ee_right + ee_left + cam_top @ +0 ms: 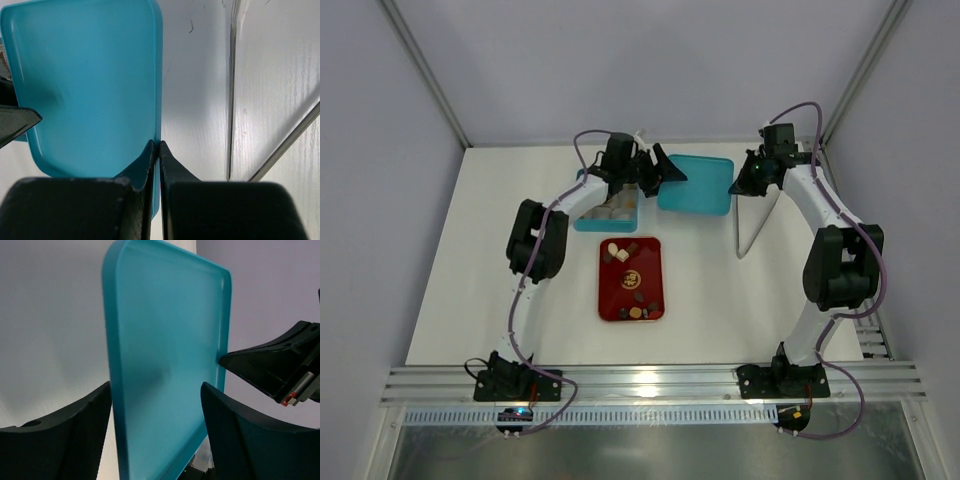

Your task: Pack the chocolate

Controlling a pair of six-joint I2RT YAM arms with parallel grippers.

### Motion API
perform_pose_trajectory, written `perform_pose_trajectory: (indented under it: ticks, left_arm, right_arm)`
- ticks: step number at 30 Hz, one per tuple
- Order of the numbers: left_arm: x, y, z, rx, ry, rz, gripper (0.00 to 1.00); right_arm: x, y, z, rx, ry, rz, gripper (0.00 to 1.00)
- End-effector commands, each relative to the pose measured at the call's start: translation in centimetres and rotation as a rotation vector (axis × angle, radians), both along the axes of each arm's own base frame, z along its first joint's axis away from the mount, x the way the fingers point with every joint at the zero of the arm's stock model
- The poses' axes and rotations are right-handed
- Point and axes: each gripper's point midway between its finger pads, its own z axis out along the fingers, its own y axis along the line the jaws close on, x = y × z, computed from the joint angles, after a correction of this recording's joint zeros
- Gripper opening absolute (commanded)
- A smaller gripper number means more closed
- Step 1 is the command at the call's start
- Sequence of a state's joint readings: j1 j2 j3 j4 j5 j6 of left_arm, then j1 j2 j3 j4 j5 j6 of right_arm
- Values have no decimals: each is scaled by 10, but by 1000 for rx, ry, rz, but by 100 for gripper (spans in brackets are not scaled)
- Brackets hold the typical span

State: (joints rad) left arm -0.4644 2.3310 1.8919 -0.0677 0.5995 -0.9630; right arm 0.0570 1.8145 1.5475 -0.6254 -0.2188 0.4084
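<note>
The chocolate [638,310] lies as small brown, tan and cream pieces scattered on a red tray [605,290] in the middle of the table. Behind it a teal lid [695,183] is held between both arms. My right gripper [738,185] is shut on the lid's right rim; the right wrist view shows the right gripper [156,144] pinching the lid [85,85] there. My left gripper [665,172] is open at the lid's left side. In the left wrist view the lid [165,355] stands between the spread fingers [65,440] of the left gripper [156,385].
A teal box [588,222] with pale paper cups inside sits under my left arm, left of the lid. Metal tongs [755,225] lie on the table at the right, also in the right wrist view as the tongs [230,90]. Grey walls enclose the table.
</note>
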Motion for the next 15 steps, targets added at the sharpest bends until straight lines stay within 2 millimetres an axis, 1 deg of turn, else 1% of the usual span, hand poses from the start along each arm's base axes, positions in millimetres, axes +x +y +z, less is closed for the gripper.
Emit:
perform_pose_trajectory:
  ticks: [1, 2, 3, 4, 5, 7, 8, 9, 10, 12, 13, 14, 15]
  left_arm:
    - [-2, -14, 38, -159, -39, -24, 68]
    - [-5, -14, 31, -168, -19, -22, 65]
    - [-7, -14, 35, -184, -18, -25, 62]
    - [-8, -15, 39, -211, -17, -23, 54]
    - [-12, -14, 35, -214, -1, -27, 51]
    - [-16, -13, 42, -227, -8, -31, 43]
    - [-18, -12, 43, -229, -7, -33, 41]
    - [-21, -10, 40, -224, 1, -32, 38]
    - [-23, -10, 45, -227, -4, -35, 33]
    - [-28, -8, 45, -227, 2, -42, 28]
    - [-29, -8, 46, -228, 4, -43, 22]
    - [-31, -7, 52, -232, -5, -44, 19]
    - [-33, -6, 53, -232, -4, -46, 17]
  right_arm:
    - [4, 10, 32, 59, -96, 14, 4]
    - [4, 12, 32, 65, -99, 18, 4]
    - [4, 12, 32, 66, -101, 17, 4]
    - [3, 11, 32, 65, -99, 16, 4]
    - [3, 12, 32, 65, -101, 18, 4]
    - [1, 11, 33, 62, -103, 17, 4]
    - [1, 11, 32, 62, -103, 17, 4]
    - [1, 12, 33, 61, -107, 18, 4]
    - [0, 12, 32, 61, -106, 17, 4]
    - [-2, 12, 32, 57, -105, 21, 4]
    - [-2, 14, 33, 56, -108, 23, 4]
    - [-4, 15, 33, 53, -111, 28, 4]
    - [-5, 17, 33, 53, -109, 33, 4]
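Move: The teal lid, held at its right edge by the right gripper, has its middle some 5 cm to the right of the left hand, level with it in reach and height. From the right hand the lid's middle is about 8 cm left and 2 cm ahead; the open chocolate box it belongs to lies about 30 cm left, 10 cm ahead and 12 cm below. The red tray sits roughly 18 cm back, 12 cm left and 12 cm below the left hand. Close the left fingers from wide to about a quarter open, so their pads come in on the lid's left side, one on each face. While closing, draw the left hand back some 2.5 cm, dipping about 2 cm and then lifting most of that again, with the wrist tilting about 10 degrees. Keep the right gripper shut on the lid's right edge and ease it down and back by 1 to 2 cm. ##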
